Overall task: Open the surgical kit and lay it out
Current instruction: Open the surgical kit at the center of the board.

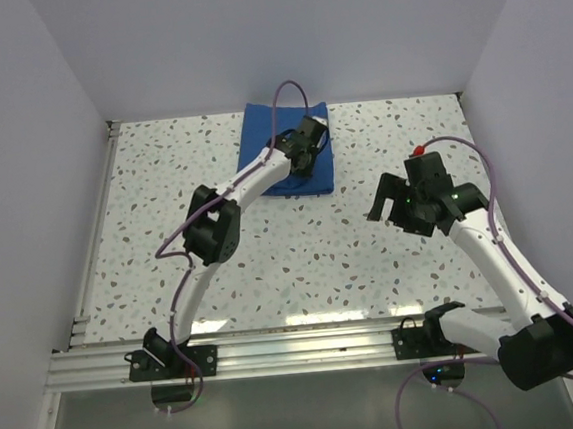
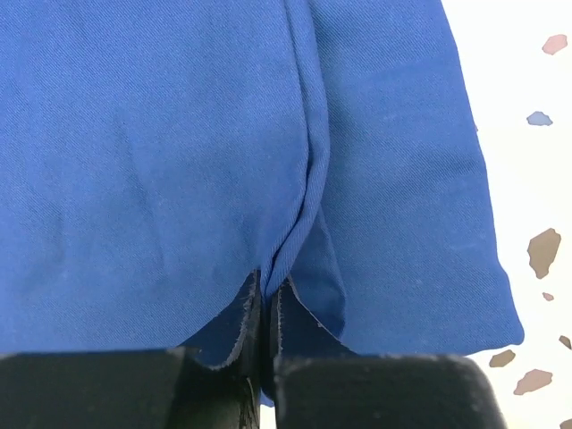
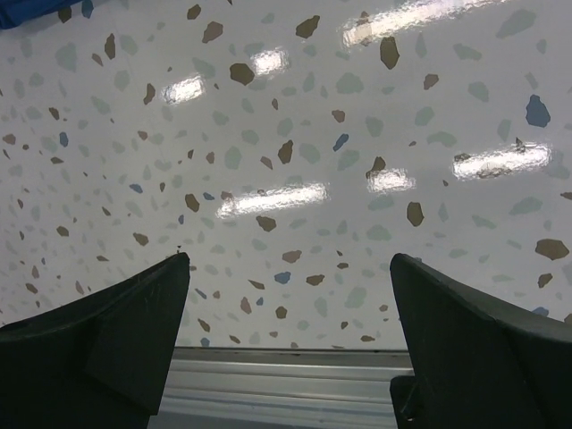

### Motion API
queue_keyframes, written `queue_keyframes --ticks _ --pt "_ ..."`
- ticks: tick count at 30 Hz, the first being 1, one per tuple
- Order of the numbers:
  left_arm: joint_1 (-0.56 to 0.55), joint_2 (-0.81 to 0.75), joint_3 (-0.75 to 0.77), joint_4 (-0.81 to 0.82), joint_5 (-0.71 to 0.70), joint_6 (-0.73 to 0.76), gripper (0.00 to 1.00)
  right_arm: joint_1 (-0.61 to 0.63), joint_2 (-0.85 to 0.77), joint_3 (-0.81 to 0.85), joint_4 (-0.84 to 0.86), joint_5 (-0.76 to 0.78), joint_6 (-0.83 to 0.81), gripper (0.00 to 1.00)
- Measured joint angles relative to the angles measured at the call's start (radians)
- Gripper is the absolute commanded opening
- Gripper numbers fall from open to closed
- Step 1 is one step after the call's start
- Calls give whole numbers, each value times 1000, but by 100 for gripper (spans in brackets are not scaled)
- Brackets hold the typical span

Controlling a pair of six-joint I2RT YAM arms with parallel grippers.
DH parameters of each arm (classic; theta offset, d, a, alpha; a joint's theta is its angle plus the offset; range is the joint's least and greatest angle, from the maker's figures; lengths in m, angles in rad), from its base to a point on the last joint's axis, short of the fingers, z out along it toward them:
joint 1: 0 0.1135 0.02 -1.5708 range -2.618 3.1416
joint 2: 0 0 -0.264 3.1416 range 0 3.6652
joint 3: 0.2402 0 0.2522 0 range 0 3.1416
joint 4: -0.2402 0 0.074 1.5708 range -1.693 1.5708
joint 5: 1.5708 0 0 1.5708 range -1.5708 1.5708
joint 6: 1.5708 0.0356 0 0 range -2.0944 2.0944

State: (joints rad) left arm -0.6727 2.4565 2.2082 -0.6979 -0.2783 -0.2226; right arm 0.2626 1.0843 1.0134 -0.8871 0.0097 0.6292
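Note:
The surgical kit [image 1: 262, 131] is a folded royal-blue cloth bundle lying at the far middle of the speckled table. My left gripper [image 1: 302, 156] reaches over its right half. In the left wrist view the blue cloth [image 2: 161, 161] fills nearly the whole frame, and my left gripper [image 2: 270, 288] is shut on a raised fold [image 2: 304, 188] that runs up the middle. What the wrap holds is hidden. My right gripper [image 1: 416, 198] hovers over the bare table to the right of the bundle. It shows open [image 3: 290, 264], with nothing between its fingers.
An aluminium rail [image 1: 297, 339] carrying both arm bases runs along the near edge, and a metal strip [image 3: 286, 375] shows in the right wrist view. White walls close in the table at the left, back and right. Purple cables loop off both arms.

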Motion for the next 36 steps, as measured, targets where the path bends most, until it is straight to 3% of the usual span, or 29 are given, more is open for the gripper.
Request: queue_keyframes --ticks 8,11,16,17,18,19,20,25,36 --pt "72 -89 -59 2 28 -40 0 3 208 101 51 -43 -5 98" --pt "194 -218 -172 19 50 -83 0 27 343 252 64 -57 -15 98" --pt "539 -451 -415 101 68 -140 1 136 661 667 68 -53 -43 98" --pt "608 -480 -464 114 73 -154 9 163 736 762 57 -54 -47 98" --pt "666 -496 -510 125 90 -164 24 184 793 841 51 -54 -48 98" --pt "707 -504 -555 133 103 -175 67 210 869 943 37 -55 -50 98" --pt "727 -504 -585 133 106 -180 99 233 948 1051 15 -57 -51 98" --pt "786 -464 -687 127 166 -206 100 318 1280 1472 -44 -82 -41 98" --pt "810 -402 -700 135 250 -238 99 377 1542 1543 -60 -70 -21 98"
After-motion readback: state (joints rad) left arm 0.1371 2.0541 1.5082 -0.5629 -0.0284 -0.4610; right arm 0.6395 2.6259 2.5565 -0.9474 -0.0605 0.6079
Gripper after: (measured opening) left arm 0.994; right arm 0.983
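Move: Already pinched in the left fingers is the upper layer of the surgical kit near its front edge; the bare board it is taken to lies about 38 cm left, 2 cm back and 4 cm below. The kit's left front corner is some 19 cm left and 2 cm back, its right front corner 6 cm right and 3 cm back, both 3 cm lower. From the right hand, the kit's front edge, left of its middle, lies roughly 22 cm ahead, 28 cm left and 13 cm below. Sweeping the pinched layer about 39 cm left in an arc that rises some 9 cm and then sinks to the board, the left hand turns about 50 degrees counter-clockwise and opens wide, letting go of the cloth. The right hand, fingers kept open, crosses left and forward some 35 cm to the kit, turns about 25 degrees counter-clockwise and sinks to straddle a raised fold's front end. ##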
